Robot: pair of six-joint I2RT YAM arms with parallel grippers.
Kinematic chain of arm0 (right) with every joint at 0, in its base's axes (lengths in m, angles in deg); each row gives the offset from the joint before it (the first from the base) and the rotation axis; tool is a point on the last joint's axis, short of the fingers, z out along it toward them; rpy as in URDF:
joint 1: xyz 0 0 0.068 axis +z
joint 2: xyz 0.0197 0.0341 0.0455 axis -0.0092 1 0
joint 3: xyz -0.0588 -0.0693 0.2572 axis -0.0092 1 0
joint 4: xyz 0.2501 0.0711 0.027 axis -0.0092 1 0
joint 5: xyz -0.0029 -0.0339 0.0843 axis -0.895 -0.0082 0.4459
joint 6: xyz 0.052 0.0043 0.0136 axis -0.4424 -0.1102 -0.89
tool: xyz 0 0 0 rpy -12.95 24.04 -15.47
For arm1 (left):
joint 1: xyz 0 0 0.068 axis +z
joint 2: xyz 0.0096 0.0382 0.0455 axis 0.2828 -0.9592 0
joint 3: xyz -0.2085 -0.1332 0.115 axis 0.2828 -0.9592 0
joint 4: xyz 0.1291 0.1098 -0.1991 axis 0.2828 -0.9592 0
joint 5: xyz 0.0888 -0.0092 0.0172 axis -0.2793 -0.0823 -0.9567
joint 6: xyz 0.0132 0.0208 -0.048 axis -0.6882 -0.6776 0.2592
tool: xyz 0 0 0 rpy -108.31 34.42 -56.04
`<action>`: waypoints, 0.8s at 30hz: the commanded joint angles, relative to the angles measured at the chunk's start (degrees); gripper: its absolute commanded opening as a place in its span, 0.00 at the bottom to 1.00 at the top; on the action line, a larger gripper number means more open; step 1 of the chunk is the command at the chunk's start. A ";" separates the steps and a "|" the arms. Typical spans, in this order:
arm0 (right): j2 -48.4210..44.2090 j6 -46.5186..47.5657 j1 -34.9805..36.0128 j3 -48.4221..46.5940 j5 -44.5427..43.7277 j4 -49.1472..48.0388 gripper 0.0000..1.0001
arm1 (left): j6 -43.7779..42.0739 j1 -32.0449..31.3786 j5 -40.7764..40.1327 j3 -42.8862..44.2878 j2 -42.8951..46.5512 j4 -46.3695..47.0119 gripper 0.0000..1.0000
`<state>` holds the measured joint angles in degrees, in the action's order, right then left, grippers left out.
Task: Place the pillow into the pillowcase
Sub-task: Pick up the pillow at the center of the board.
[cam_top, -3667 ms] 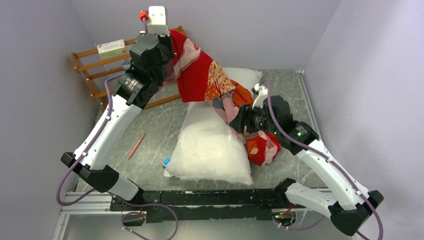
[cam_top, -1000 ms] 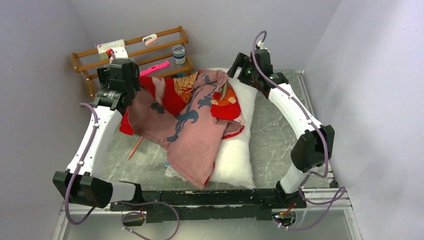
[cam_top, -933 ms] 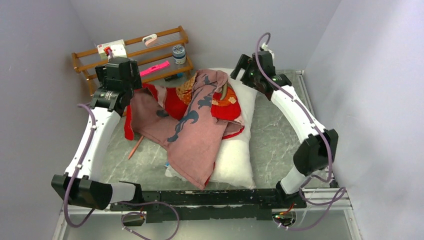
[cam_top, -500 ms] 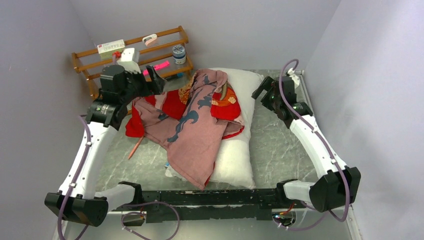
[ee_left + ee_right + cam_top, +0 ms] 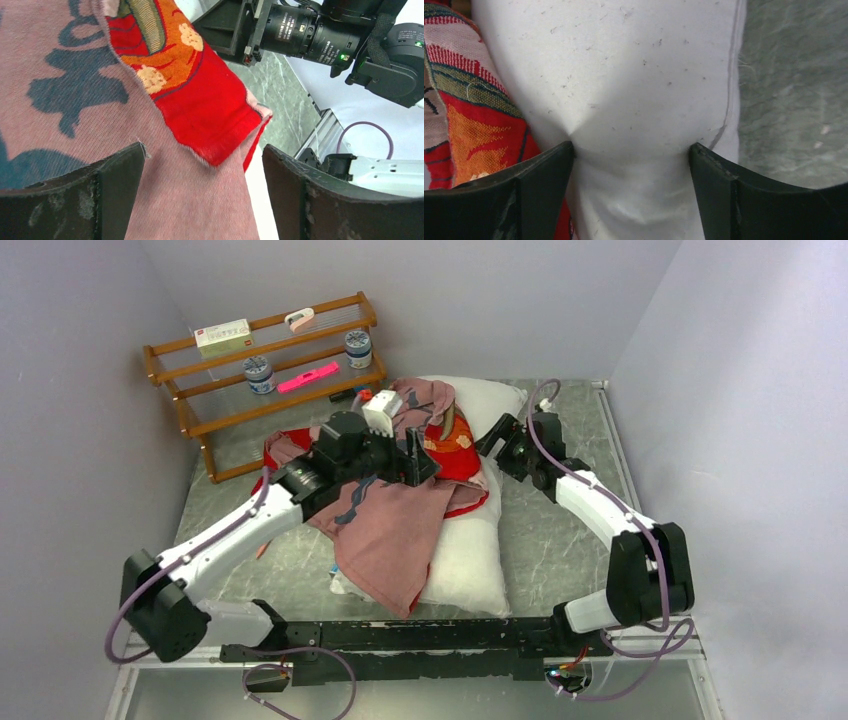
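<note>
The white pillow point(image 5: 466, 560) lies lengthwise on the table, its far end near the back wall. The pillowcase point(image 5: 385, 530) is draped in a heap over its left half, pale pink reverse up with red folds showing. My left gripper point(image 5: 428, 465) hovers open just above the pillowcase point(image 5: 190, 200), with a red folded corner point(image 5: 210, 115) ahead of its fingers. My right gripper point(image 5: 492, 440) is open at the pillow's right side. Its fingertips point(image 5: 549, 165) press into the pillow point(image 5: 624, 75) and pucker the fabric. The pillowcase edge point(image 5: 459, 115) shows at the left there.
A wooden rack point(image 5: 200, 390) at the back left holds a box, two jars point(image 5: 258, 372) and a pink item point(image 5: 308, 377). Grey marble table point(image 5: 794, 100) lies right of the pillow. Walls close in on three sides. The arms' mounting rail point(image 5: 400, 635) runs along the near edge.
The pillowcase, held up earlier, now lies dropped on the pillow. My left arm swung from the rack rightward over the pillowcase. My right arm came down from the far end to the pillow's right edge.
</note>
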<state>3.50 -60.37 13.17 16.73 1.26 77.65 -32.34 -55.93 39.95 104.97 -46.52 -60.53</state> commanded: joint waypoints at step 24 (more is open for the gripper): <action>-6.26 37.60 -0.03 -35.64 -33.48 33.24 0.00 | -9.30 -2.08 -34.87 31.75 -17.23 -5.93 0.05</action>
<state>0.14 -33.90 14.24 -9.26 -18.45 106.57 -36.99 -58.38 15.47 130.92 -64.01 -61.51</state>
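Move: The left hand's open fingers hang above the pillowcase; its red-orange fold lies about 4 cm ahead, 6 cm right and 6 cm below, and the pillow's middle some 8 cm back, 7 cm right and well below. The right hand, also open, already straddles the pillow's far right part, the pinch spot about 1 cm ahead, 1 cm left and 2 cm below; the fold is roughly 6 cm to its left and level fore-and-aft, and the pillow's middle about 10 cm back, 4 cm left. The left hand dips right, down and forward onto the pillowcase's red-orange fold, closes on it, and then carries it up some 13 cm while going forward and back to the left, swinging about 20 degrees counter-clockwise and tipping up. Meanwhile the right hand barely shifts as it shuts on the white pillow, then hauls it up about 11 cm and some 7 cm to the right, away from the pillowcase, rolling about 30 degrees with its left side going down. ##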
